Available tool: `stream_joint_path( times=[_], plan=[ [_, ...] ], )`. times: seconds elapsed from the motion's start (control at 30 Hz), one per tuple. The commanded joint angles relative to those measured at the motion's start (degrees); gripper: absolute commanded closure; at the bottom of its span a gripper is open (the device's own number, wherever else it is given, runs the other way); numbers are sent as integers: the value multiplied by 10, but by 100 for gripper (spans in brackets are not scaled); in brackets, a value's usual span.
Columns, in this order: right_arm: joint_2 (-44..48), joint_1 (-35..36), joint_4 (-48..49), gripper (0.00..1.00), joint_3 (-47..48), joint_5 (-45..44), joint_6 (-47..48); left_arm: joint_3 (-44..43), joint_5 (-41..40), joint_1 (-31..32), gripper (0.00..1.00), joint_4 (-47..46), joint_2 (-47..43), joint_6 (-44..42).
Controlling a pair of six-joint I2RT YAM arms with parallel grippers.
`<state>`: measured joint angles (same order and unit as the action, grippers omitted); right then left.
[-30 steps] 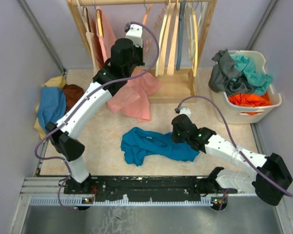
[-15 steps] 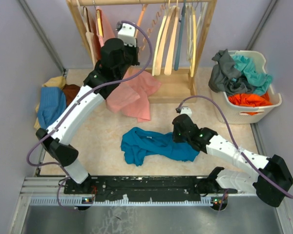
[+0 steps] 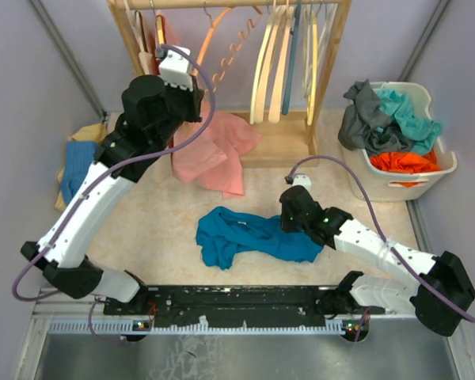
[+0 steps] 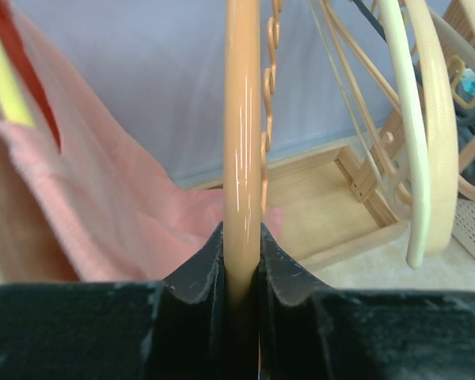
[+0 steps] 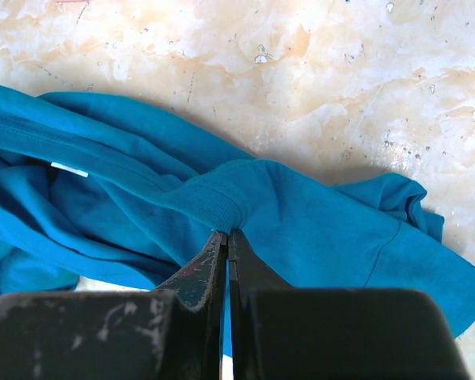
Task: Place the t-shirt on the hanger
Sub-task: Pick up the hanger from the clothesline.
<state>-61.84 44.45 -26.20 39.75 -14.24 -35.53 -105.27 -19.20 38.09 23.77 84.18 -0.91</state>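
The teal-blue t-shirt (image 3: 245, 236) lies crumpled on the table in front of the arms. My right gripper (image 3: 290, 224) rests at its right end, and in the right wrist view it (image 5: 228, 236) is shut on the ribbed collar of the t-shirt (image 5: 324, 214). A small white label (image 5: 68, 169) shows on the cloth. My left gripper (image 3: 195, 85) is raised by the rack, shut on one curved arm of the orange-tan hanger (image 3: 218, 43). In the left wrist view the hanger (image 4: 242, 119) runs straight up from the closed left gripper (image 4: 242, 237), its wavy bar just behind.
A wooden rack (image 3: 332, 55) at the back carries several cream hangers (image 3: 271, 63) and pink garments. A pink cloth (image 3: 218, 154) lies under it. A white basket (image 3: 439, 162) of clothes stands at the right. Blue and brown cloths (image 3: 77, 162) are piled at the left.
My left arm has swung left, carrying the hanger leftward along the rack front. The right arm and the t-shirt have not moved.
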Motion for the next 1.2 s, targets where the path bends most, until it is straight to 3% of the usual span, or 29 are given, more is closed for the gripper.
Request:
stream_joint_path(
  times=[0.0, 0.9, 1.17],
  plan=[
    [5, -8, 11, 100, 17, -1, 7, 7, 25, -5, 100, -8, -75, 18],
    [17, -7, 0, 100, 23, 50, 12, 88, 130, -5, 100, 253, -304, 98],
    [20, -7, -7, 100, 20, 55, 19, 153, 208, -5, 100, 297, -357, 134]
  ],
)
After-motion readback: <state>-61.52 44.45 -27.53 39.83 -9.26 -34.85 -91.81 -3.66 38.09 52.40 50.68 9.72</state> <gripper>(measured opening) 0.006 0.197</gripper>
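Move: The blue t-shirt on the table, for which the held hanger is meant, lies about 18 cm back, 13 cm to the right and some 44 cm below the left hand. The remaining wooden hangers hang roughly 15 cm ahead and 15 cm right, level with it; the pink shirt hangs some 8 cm ahead, 3 cm left and 22 cm lower. From the right hand, the t-shirt's middle lies about 7 cm left, 2 cm back and 7 cm below. The hanger, already off the rod and pinched by one arm in the left gripper, is drawn back some 19 cm away from the rack and about 8 cm left, rising slightly before it sinks in the last third. Meanwhile the wrist turns clockwise and tips the fingers down, each by nearly 15 degrees; the grip stays shut on the wood. The right fingers keep hold of the t-shirt's edge, easing slightly back. ##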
